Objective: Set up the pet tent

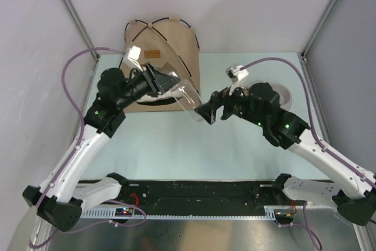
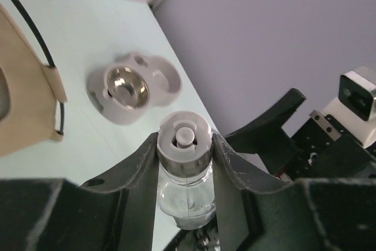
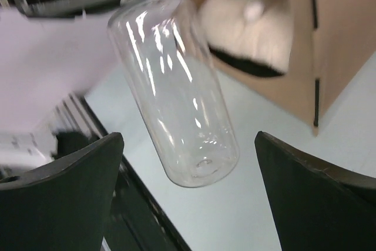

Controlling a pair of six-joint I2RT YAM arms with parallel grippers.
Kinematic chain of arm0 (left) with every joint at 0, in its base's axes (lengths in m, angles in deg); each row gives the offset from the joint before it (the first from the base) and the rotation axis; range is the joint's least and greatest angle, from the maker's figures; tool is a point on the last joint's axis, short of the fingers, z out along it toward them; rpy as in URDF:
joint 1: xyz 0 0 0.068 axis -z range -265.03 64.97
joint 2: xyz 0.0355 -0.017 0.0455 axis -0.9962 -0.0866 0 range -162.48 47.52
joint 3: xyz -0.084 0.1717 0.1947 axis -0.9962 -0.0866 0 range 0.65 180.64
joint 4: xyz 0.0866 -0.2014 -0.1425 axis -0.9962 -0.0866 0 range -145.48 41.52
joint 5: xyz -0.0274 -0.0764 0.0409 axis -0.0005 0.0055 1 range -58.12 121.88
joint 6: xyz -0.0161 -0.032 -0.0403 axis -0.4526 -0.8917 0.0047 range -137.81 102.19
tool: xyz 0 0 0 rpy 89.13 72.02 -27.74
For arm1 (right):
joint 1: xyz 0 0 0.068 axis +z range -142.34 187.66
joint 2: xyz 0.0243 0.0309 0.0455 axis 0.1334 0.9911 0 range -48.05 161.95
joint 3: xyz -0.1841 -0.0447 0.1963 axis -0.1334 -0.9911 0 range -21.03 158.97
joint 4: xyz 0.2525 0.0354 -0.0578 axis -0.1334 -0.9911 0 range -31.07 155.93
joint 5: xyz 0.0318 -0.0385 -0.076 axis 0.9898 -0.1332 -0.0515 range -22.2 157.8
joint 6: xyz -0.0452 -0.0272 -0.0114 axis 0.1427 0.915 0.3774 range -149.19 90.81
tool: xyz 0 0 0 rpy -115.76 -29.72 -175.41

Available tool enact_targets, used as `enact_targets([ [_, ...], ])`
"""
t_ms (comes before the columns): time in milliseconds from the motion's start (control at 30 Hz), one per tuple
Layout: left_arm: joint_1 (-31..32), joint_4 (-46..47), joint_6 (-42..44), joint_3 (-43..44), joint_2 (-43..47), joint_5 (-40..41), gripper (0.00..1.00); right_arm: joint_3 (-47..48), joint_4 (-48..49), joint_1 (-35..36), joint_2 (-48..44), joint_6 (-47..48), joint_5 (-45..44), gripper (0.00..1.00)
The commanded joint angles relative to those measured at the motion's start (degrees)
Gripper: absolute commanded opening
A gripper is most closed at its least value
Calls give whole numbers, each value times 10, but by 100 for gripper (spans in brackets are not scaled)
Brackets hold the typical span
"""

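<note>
The pet tent (image 1: 170, 45) stands at the back left of the table, tan with thin black poles; its edge (image 2: 23, 104) shows in the left wrist view. Through its rounded doorway (image 3: 335, 39) I see a cream pillow (image 3: 241, 22), a white pom-pom (image 3: 254, 10) and the dark floor (image 3: 244, 66). My left gripper (image 1: 167, 83) is shut on a clear bottle (image 1: 187, 95), gripping just under its grey cap (image 2: 184, 139). The bottle (image 3: 176, 92) hangs tilted above the table. My right gripper (image 3: 188, 138) is open, its fingers apart on either side of the bottle's base without touching it.
A grey stand with a steel bowl (image 2: 132, 89) sits at the back right, partly hidden behind the right arm (image 1: 264, 110). Grey enclosure walls close the back and sides. A black rail (image 1: 200, 195) runs along the near edge.
</note>
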State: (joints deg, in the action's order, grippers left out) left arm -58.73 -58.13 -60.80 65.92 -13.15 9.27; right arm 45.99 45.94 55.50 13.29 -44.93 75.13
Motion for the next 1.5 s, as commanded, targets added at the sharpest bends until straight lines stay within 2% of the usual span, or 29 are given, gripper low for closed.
enact_targets([
  [0,-7,18,-11,53,47,86,0,-19,184,-8,-52,-101,-113,99],
  [167,-7,31,-97,79,72,169,0,-28,288,-30,-37,-219,-128,99],
  [300,-7,32,-201,79,97,242,0,-28,337,-42,-14,-297,-116,100],
  [433,-7,36,-294,73,106,268,0,-28,422,-29,18,-326,-111,99],
  [667,-7,40,-392,58,112,306,0,-19,561,-4,77,-343,-97,100],
  [800,-7,40,-432,52,112,319,0,-11,577,12,96,-334,-68,99],
  [1067,-7,40,-466,25,122,349,0,-10,575,43,100,-302,-72,99],
  [1467,-7,40,-473,4,134,339,0,-9,581,63,99,-257,-153,99],
])
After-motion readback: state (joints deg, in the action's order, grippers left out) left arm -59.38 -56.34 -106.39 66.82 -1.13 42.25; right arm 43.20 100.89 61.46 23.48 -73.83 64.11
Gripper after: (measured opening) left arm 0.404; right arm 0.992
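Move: The clear bottle hangs steeply by its cap from the left gripper, its middle some 7 cm to the right, 3 cm back and 6 cm below. The tent stands about 22 cm ahead of that hand, 11 cm to the left and 24 cm lower. From the open right gripper, the bottle's middle lies roughly 6 cm to the left and 3 cm ahead, about level; the white feeder is some 24 cm ahead, 35 cm right and 28 cm down. Keep the left gripper shut on the bottle's cap and lift it about 13 cm while carrying it left, rolling the wrist and swinging the fingers counter-clockwise to point mostly forward, then settle slightly lower. Raise the wide-open right gripper about 15 cm, first forward, then back and left, tipping its fingers up some 50 degrees towards the bottle's base; don't close it. ##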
